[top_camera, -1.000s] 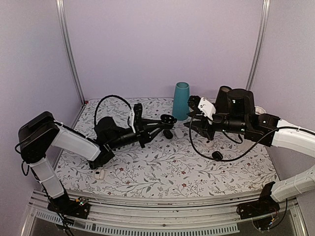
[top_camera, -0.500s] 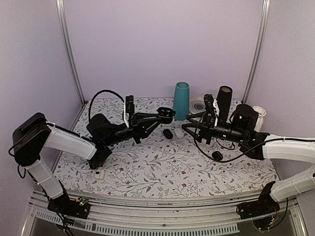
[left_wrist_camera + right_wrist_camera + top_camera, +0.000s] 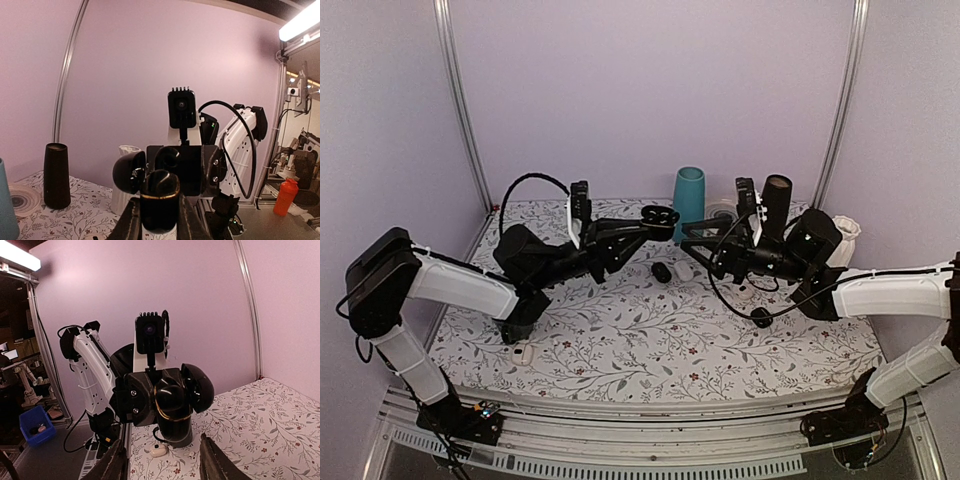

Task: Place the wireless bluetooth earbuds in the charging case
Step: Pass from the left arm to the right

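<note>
The charging case [image 3: 661,214] is a glossy black pebble with a gold rim, held in the air over the middle of the table. My left gripper [image 3: 654,223] is shut on its body [image 3: 160,205], and its lid [image 3: 128,172] hangs open to the side. A dark glossy dome fills the case's mouth; I cannot tell whether it is one of the earbuds. My right gripper [image 3: 688,243] faces the case from the right, a short gap away. In the right wrist view the fingers [image 3: 116,462] stand wide apart with nothing between them, and the case [image 3: 172,412] hangs beyond them.
A black oval pod [image 3: 662,271] lies on the floral mat under the case. A small black item [image 3: 760,316] sits by the right arm's cable. A white pod [image 3: 525,352] lies front left. A teal cup [image 3: 688,203], a black cylinder [image 3: 775,200] and a white cup [image 3: 844,235] stand at the back.
My left arm has lifted the case higher. The right gripper has swung up and left toward it, and its jaws stand wider than a second ago.
</note>
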`<state>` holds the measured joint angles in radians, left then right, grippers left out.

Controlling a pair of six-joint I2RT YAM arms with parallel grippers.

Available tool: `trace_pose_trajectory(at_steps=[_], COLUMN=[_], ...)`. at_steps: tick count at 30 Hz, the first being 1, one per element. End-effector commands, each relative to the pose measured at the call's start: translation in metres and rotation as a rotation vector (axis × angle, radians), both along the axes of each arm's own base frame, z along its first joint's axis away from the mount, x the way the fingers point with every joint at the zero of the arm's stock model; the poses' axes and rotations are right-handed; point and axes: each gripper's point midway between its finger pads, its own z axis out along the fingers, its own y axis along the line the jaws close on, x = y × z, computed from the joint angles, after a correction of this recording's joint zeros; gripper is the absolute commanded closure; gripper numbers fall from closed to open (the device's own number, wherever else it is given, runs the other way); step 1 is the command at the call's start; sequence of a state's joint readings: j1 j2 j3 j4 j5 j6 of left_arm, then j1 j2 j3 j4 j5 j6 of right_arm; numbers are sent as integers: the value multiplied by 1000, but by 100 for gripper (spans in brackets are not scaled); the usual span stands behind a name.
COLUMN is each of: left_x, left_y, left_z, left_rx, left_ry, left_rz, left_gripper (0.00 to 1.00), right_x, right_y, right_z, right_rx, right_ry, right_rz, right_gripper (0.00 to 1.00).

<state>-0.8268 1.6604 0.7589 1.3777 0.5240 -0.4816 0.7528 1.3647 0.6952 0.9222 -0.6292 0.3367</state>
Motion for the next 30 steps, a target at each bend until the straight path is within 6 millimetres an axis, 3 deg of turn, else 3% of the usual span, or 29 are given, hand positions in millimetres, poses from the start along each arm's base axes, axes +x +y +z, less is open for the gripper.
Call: trace_pose_trajectory(at_steps=[1, 11, 30], left_x=[-11, -21, -25], left_y=[-3, -13, -22], left_z=[21, 29, 27], left_rx=[-46, -45, -15], left_ry=[-42, -56, -47], left_rz=[-39, -57, -55], left_gripper=[100, 100, 100], right_x=[-11, -9, -22], right_y=[8, 11, 13], right_z=[24, 28, 36], right_rx=[57, 67, 66], right_ry=[-40, -22, -21], right_rz=[60, 57, 87], right_gripper=[53, 62, 96])
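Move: The left hand already grips the open charging case, which sits at its fingertips, about 2 cm to its right and 1 cm higher. The right gripper waits some 5 cm to the left hand's right, level with it and half open; from there the case is about 4 cm left, 1 cm ahead and 1 cm up. On the table some 30 cm below the right hand, the black pod lies roughly 20 cm ahead and 3 left, the white pod 20 ahead and 3 right. The right fingers close from half open and pinch the charging case from its right side, while the left fingers keep their own grip. To meet there, the left hand carries the case about 3 cm back, right and up, then holds still; the right hand rises some 2 cm, easing slightly left and back, barely turning. ##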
